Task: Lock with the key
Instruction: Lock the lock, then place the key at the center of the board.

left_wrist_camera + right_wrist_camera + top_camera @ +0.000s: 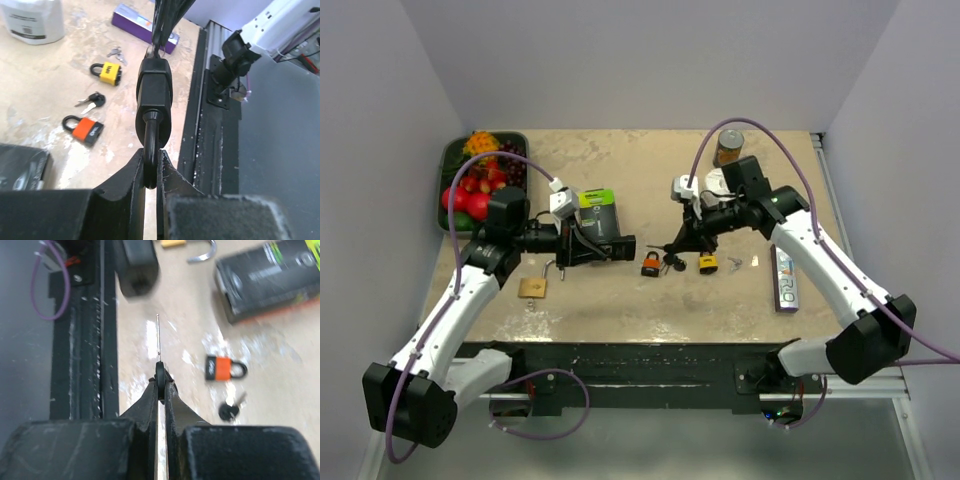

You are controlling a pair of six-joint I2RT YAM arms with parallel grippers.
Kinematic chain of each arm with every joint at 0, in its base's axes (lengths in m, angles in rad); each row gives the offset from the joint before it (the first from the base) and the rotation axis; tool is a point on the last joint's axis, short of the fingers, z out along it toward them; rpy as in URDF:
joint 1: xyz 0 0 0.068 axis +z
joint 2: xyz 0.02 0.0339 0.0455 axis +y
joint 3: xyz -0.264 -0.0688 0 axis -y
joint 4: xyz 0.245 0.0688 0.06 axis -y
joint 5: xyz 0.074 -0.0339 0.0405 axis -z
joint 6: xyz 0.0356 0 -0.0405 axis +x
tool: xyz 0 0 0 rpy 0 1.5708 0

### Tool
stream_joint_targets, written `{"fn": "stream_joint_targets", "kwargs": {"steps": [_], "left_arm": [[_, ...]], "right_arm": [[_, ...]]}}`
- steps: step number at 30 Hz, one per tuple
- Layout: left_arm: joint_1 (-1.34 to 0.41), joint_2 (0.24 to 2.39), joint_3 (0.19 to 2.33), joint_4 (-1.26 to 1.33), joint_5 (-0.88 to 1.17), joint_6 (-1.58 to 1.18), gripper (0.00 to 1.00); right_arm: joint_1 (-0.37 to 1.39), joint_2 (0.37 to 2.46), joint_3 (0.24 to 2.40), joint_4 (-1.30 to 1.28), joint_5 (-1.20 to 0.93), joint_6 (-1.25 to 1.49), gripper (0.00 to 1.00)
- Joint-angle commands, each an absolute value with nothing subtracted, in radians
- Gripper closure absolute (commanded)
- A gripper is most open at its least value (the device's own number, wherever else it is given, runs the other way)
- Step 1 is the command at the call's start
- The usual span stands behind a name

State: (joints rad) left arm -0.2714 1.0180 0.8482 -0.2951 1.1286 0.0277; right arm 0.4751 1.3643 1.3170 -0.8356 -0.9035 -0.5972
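A black padlock hangs sideways in the air, with my left gripper shut on its shackle. In the top view the padlock is at the table's middle, my left gripper to the left of it. My right gripper is shut on the black head of a key. The thin blade points at the padlock's body, with a gap between them. In the top view my right gripper faces the left one.
On the table lie an orange padlock, a yellow padlock, a loose black key and a brass padlock. A black-green box, a purple box, a can and a fruit tray stand around.
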Motion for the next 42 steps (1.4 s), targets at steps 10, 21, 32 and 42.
{"fn": "stream_joint_targets", "kwargs": {"steps": [10, 21, 32, 42], "left_arm": [[-0.227, 1.017, 0.933, -0.301, 1.193, 0.117, 1.00], [-0.225, 1.003, 0.907, -0.298, 1.177, 0.120, 1.00], [-0.225, 0.996, 0.893, -0.311, 1.167, 0.132, 1.00], [-0.227, 1.006, 0.885, -0.328, 1.160, 0.152, 1.00]], "right_arm": [[0.364, 1.449, 1.333, -0.682, -0.720, -0.571, 1.00], [0.362, 1.707, 1.393, -0.386, -0.563, -0.425, 1.00], [0.362, 1.887, 1.407, -0.281, -0.367, -0.420, 1.00], [0.362, 1.948, 1.439, -0.304, -0.218, -0.495, 0.99]]}}
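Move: The right gripper holds the black lock's keys, just clear of the black lock, which sits about 10 cm to its left. The bare table spot for the keys is some 23 cm ahead, 6 cm right and 22 cm below. Short of that spot, about 9 cm ahead of the gripper, lie the orange lock 3 cm left and its keys 3 cm right; the white roll stands about 27 cm ahead, 14 cm right. From the left hand the spot is roughly 23 cm ahead, 18 cm right. Draw the right gripper a few centimetres to the right, away from the black lock, then sweep it forward about 22 cm while sinking some 18 cm towards the bare table left of the white roll, easing a little further right at the end. Turn the wrist clockwise about 35 degrees and tip the fingers further down, keeping them shut on the keys. Keep the left gripper closed on the black lock's shackle, almost still. ##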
